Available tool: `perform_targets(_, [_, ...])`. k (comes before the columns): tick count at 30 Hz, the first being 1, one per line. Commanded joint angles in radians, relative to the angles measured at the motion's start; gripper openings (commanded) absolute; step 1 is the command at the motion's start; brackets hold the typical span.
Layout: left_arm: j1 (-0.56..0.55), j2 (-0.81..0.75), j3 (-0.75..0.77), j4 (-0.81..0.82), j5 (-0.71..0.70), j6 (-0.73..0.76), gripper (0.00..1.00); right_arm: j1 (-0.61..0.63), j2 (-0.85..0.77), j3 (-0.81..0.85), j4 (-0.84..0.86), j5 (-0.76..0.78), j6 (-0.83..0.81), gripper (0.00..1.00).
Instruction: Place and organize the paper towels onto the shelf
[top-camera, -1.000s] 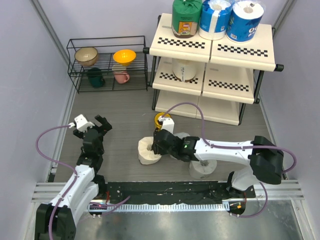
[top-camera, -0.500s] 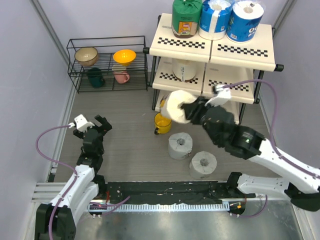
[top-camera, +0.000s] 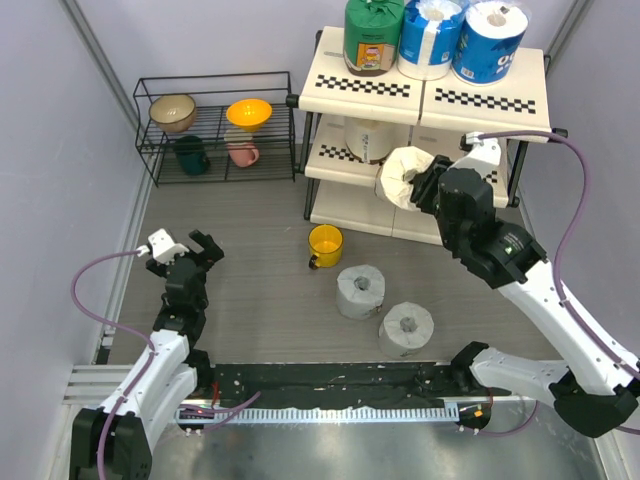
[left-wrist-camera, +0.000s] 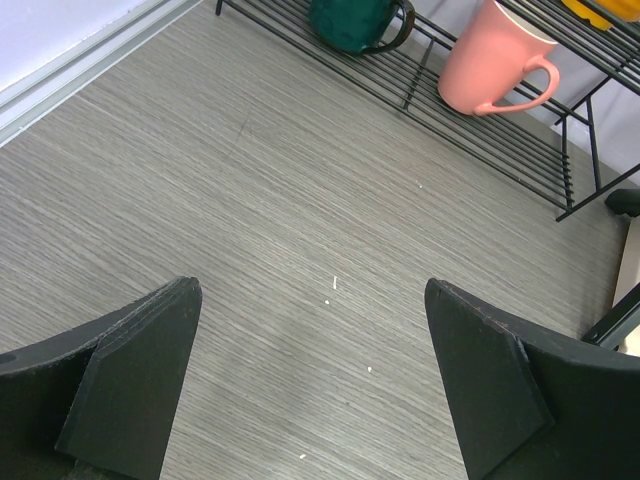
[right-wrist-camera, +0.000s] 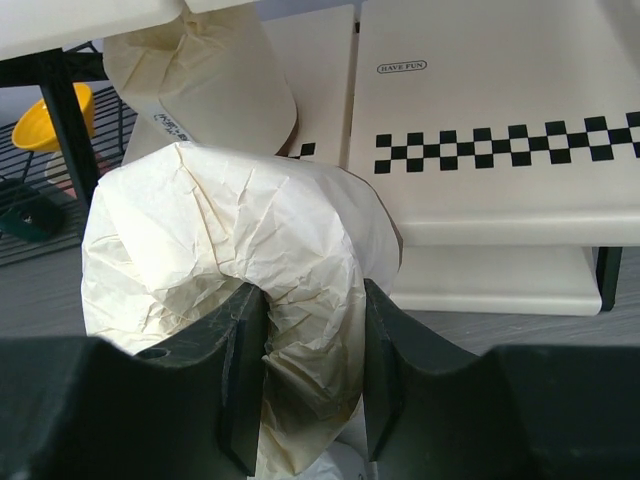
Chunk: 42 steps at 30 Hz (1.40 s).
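Observation:
My right gripper (right-wrist-camera: 312, 335) is shut on a cream paper towel roll (right-wrist-camera: 230, 270), pinching its wall, and holds it in the air in front of the shelf's (top-camera: 480, 100) middle tier. That roll (top-camera: 402, 176) hangs beside another cream roll (top-camera: 368, 138) standing on the middle tier. On the top tier stand a green-wrapped roll (top-camera: 373, 35) and two blue-and-white rolls (top-camera: 431, 37). Two grey-white rolls (top-camera: 360, 291) (top-camera: 406, 329) rest on the floor. My left gripper (left-wrist-camera: 312, 300) is open over bare floor at the left, holding nothing.
A yellow cup (top-camera: 324, 245) stands on the floor in front of the shelf. A low black wire rack (top-camera: 215, 125) at the back left holds bowls and mugs, among them a pink mug (left-wrist-camera: 495, 58) and a green mug (left-wrist-camera: 358, 20).
The right arm lifted the cream roll from the floor at centre and carried it up and right to the shelf's middle tier. The left arm has not moved.

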Motion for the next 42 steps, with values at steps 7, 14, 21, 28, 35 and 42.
perform_targets(7, [0.004, -0.012, 0.000, 0.021, -0.024, -0.013, 1.00, -0.153, 0.037, 0.079, 0.113, -0.068, -0.027, 0.26])
perform_targets(14, [0.004, -0.008, 0.000, 0.021, -0.024, -0.013, 1.00, -0.230, 0.075, 0.099, 0.137, -0.109, -0.024, 0.26])
perform_targets(21, [0.004, -0.009, 0.000, 0.019, -0.023, -0.013, 1.00, -0.285, 0.072, 0.039, 0.226, -0.083, 0.005, 0.25])
perform_targets(28, [0.004, -0.009, 0.000, 0.019, -0.026, -0.013, 1.00, -0.316, 0.090, -0.024, 0.332, -0.074, 0.022, 0.25])
perform_targets(35, [0.004, -0.009, 0.000, 0.019, -0.027, -0.014, 1.00, -0.325, 0.112, -0.067, 0.415, -0.053, 0.002, 0.26])
perform_targets(42, [0.003, -0.006, 0.000, 0.019, -0.027, -0.014, 1.00, -0.330, 0.120, -0.079, 0.429, 0.003, -0.018, 0.25])
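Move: With my right hand I hold the white roll by its wall; it goes to the free right half of the middle shelf, whose middle lies about 11 cm ahead, 8 cm to the right and 8 cm below that hand. The placed roll is 12 cm ahead, 10 cm left, slightly lower. The top shelf's front edge hangs about 8 cm ahead, 5 cm right and 11 cm above. From my left hand, the free space is roughly 60 cm right, 12 cm ahead and 14 cm higher. I carry the white roll forward about 8 cm and to the right about 7 cm, past the front of the placed roll and in under the top shelf's edge, towards the free space. As I go I turn the hand some 15 degrees clockwise, keep the pinch on the wall, and ease down a couple of centimetres only near the end, when the sideways travel has nearly stopped. ##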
